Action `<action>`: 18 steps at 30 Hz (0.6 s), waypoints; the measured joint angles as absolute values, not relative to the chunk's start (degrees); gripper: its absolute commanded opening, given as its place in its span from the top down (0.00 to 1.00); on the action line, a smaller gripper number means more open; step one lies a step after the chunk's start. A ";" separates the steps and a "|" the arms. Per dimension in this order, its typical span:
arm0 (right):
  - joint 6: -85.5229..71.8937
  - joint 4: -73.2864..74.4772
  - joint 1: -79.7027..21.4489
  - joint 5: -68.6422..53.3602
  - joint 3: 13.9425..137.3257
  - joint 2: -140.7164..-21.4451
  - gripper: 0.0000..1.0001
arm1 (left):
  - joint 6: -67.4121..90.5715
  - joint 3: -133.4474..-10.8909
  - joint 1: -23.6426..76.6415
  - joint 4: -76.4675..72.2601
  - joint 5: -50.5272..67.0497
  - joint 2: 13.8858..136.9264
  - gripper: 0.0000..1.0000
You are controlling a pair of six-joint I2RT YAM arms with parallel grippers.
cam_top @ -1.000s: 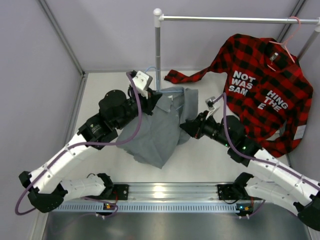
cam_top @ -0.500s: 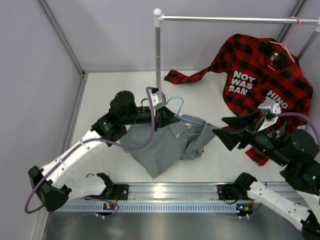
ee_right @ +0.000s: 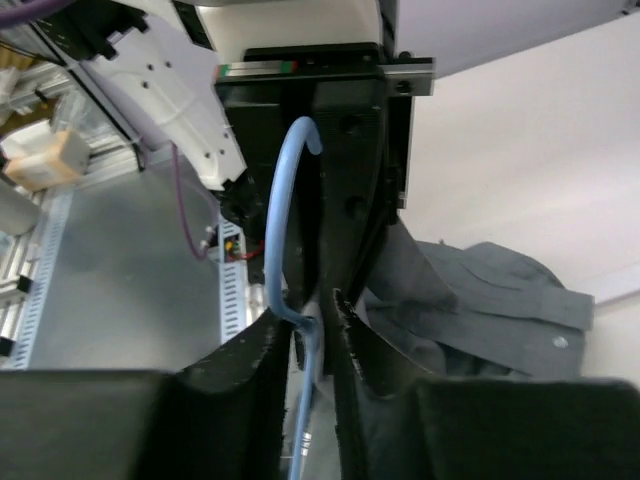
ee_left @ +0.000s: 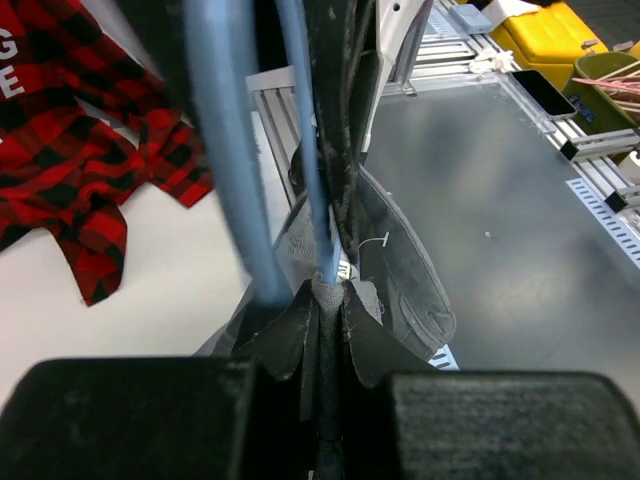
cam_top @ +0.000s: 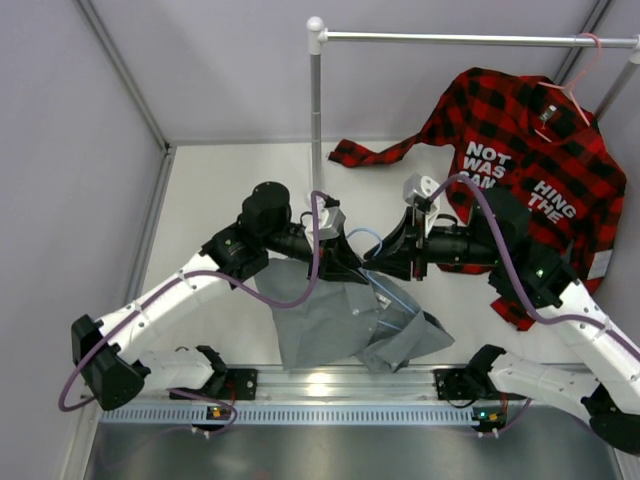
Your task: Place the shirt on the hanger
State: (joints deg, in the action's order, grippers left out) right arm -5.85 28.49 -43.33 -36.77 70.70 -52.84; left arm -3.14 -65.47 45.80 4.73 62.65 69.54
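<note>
The grey-green shirt (cam_top: 325, 322) hangs crumpled from the light-blue hanger (cam_top: 395, 297), its lower part lying on the table by the near rail. My left gripper (cam_top: 352, 268) is shut on the hanger's wire where the shirt's cloth wraps it; the left wrist view shows the hanger (ee_left: 318, 200) rising from the closed left gripper (ee_left: 330, 300), with the shirt (ee_left: 400, 285) beyond. My right gripper (cam_top: 378, 258) faces it. In the right wrist view, the right gripper (ee_right: 312, 322) is narrowly open, with the hanger's neck (ee_right: 278, 200) between the fingers and the shirt (ee_right: 480, 300) at right.
A red-and-black plaid shirt (cam_top: 520, 190) hangs on a pink hanger (cam_top: 560, 95) from the metal rail (cam_top: 470, 38) at back right; its post (cam_top: 316, 100) stands just behind the grippers. The arms' mounting rail (cam_top: 330, 385) runs along the near edge. Grey walls stand left and behind.
My right arm has swung in from the right and brought its gripper onto the hanger's neck. My left gripper has moved right and nearer with hanger and shirt.
</note>
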 measured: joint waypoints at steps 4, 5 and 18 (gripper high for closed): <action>-8.19 21.32 -43.35 -40.12 66.48 -50.63 0.96 | -2.90 -65.58 45.65 4.80 63.72 69.54 1.00; -8.60 19.81 -43.35 -40.45 65.60 -50.09 0.99 | -2.92 -65.71 45.67 4.80 63.90 69.54 1.00; -9.61 13.08 -43.33 -37.12 62.26 -44.25 1.00 | -1.28 -71.20 45.87 7.75 49.82 63.92 0.02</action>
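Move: Between the right hand's part-closed fingers stands the blue hanger's neck, practically at its hand point, with the hook rising some 4 cm above it. The left fingers already pinch the neck and the grey shirt's collar at their tips: from the right hand the collar is about 4 cm lower and 1 cm left. The shirt's body hangs some 18 cm below and 3 cm back. From the left hand the neck is roughly 3 cm up, neither ahead nor aside. Closing the rest of the way on the hanger's neck below the hook, the right hand takes it over and lifts about 3 cm, easing slightly back while its fingertips tip upward some 10 degrees. The left holds its pinch at first, then opens wide, lets go of neck and collar, and draws up about 6 cm with a slight counter-clockwise turn. ##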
